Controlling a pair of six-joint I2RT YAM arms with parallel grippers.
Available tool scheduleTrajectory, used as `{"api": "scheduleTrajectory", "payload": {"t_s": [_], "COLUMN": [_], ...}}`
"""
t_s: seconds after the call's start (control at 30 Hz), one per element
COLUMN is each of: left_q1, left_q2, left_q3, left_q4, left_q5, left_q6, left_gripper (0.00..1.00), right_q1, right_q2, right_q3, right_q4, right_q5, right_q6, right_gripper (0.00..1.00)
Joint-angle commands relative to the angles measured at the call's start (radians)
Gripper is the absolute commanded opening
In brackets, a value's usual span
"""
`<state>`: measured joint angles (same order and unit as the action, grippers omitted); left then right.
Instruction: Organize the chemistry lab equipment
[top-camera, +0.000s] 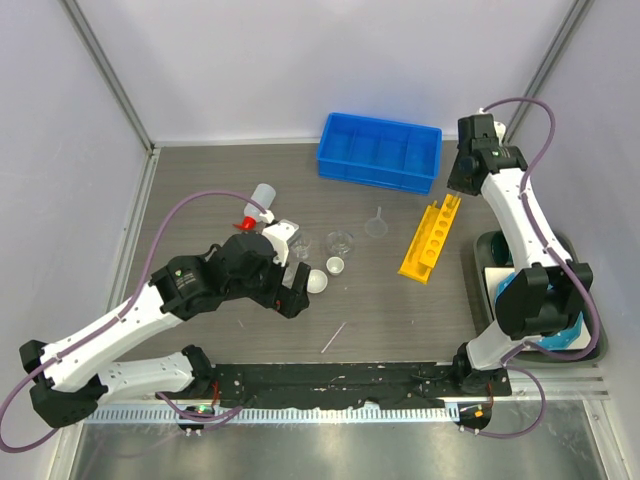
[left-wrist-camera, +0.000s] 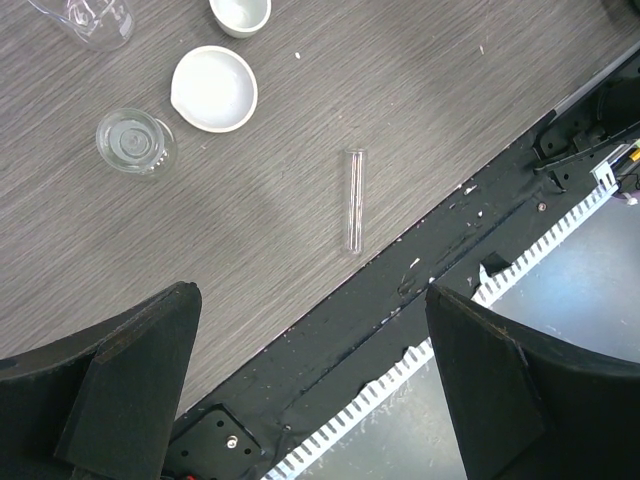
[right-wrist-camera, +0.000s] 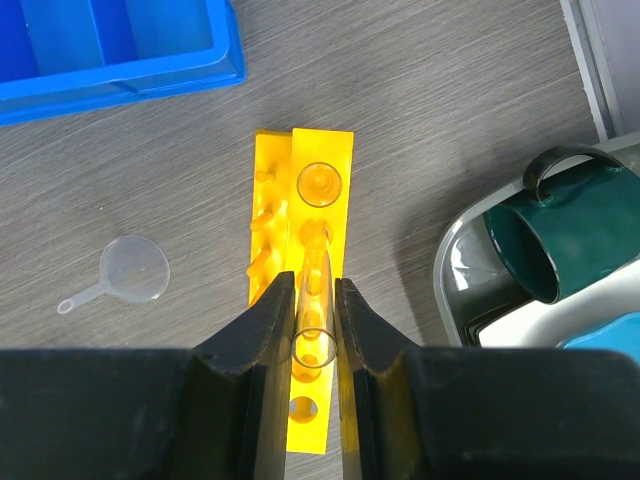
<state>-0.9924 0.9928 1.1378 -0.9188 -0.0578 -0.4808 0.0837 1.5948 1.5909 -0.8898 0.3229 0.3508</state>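
My right gripper (right-wrist-camera: 314, 285) is shut on a thin glass tube (right-wrist-camera: 315, 310) and holds it upright over the yellow tube rack (right-wrist-camera: 340, 160), above its far end. Another tube (right-wrist-camera: 320, 185) stands in a hole farther along the rack. In the top view that gripper (top-camera: 452, 192) hangs over the rack's far end (top-camera: 430, 240). My left gripper (left-wrist-camera: 308, 292) is open and empty above the table's near edge. A loose glass tube (left-wrist-camera: 354, 200) lies just ahead of it. Two white dishes (left-wrist-camera: 214, 88) and a small beaker (left-wrist-camera: 135, 142) sit beyond. The funnel (top-camera: 377, 226) lies left of the rack.
A blue bin (top-camera: 380, 150) stands at the back. The red-capped squeeze bottle (top-camera: 260, 203) and more beakers (top-camera: 340, 241) are behind my left arm. A grey tray (right-wrist-camera: 450, 270) on the right holds a teal mug (right-wrist-camera: 560, 235). A black rail (left-wrist-camera: 400, 290) runs along the near edge.
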Motion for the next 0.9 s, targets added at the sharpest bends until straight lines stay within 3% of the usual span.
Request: {"api": "scheduleTrajectory", "payload": {"t_s": [0.0,0.87], "left_q1": [0.001,0.003], "left_q2": [-0.013,-0.003], "left_q3": [-0.001,0.007], "left_q4": [0.017,0.009], "left_q5": [-0.011,-0.014], "left_q6": [0.021,0.024], "left_gripper": [1.00,1.00], "right_q1": [-0.002,-0.001], "right_q2": [0.004,0.086], "right_q3": [-0.011,-0.108], "right_q4": [0.046,0.111], "right_q5": [-0.002,-0.015], "right_q6": [-0.001,0.037], "right_gripper": [0.01,0.01]}}
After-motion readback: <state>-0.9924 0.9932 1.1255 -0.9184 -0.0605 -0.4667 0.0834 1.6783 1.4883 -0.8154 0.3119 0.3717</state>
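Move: Straight below the right hand, about 14 cm down, is the second hole from the far end of the yellow rack. The hand already holds a test tube over it. From this hand the blue tray is some 16 cm ahead and 15 cm left, the white funnel about 15 cm left and 1 cm back, and the green mug roughly 18 cm right and 5 cm back. From the left hand that hole lies about 25 cm ahead and 37 cm right. Lowering the held test tube almost straight down towards the rack's second hole, just on the near side of the tube already standing in the far hole, the right hand sinks about 6 cm, quickest midway and slowing later. Its fingers tip down some 5 degrees and keep their grip near the tube's rim. ##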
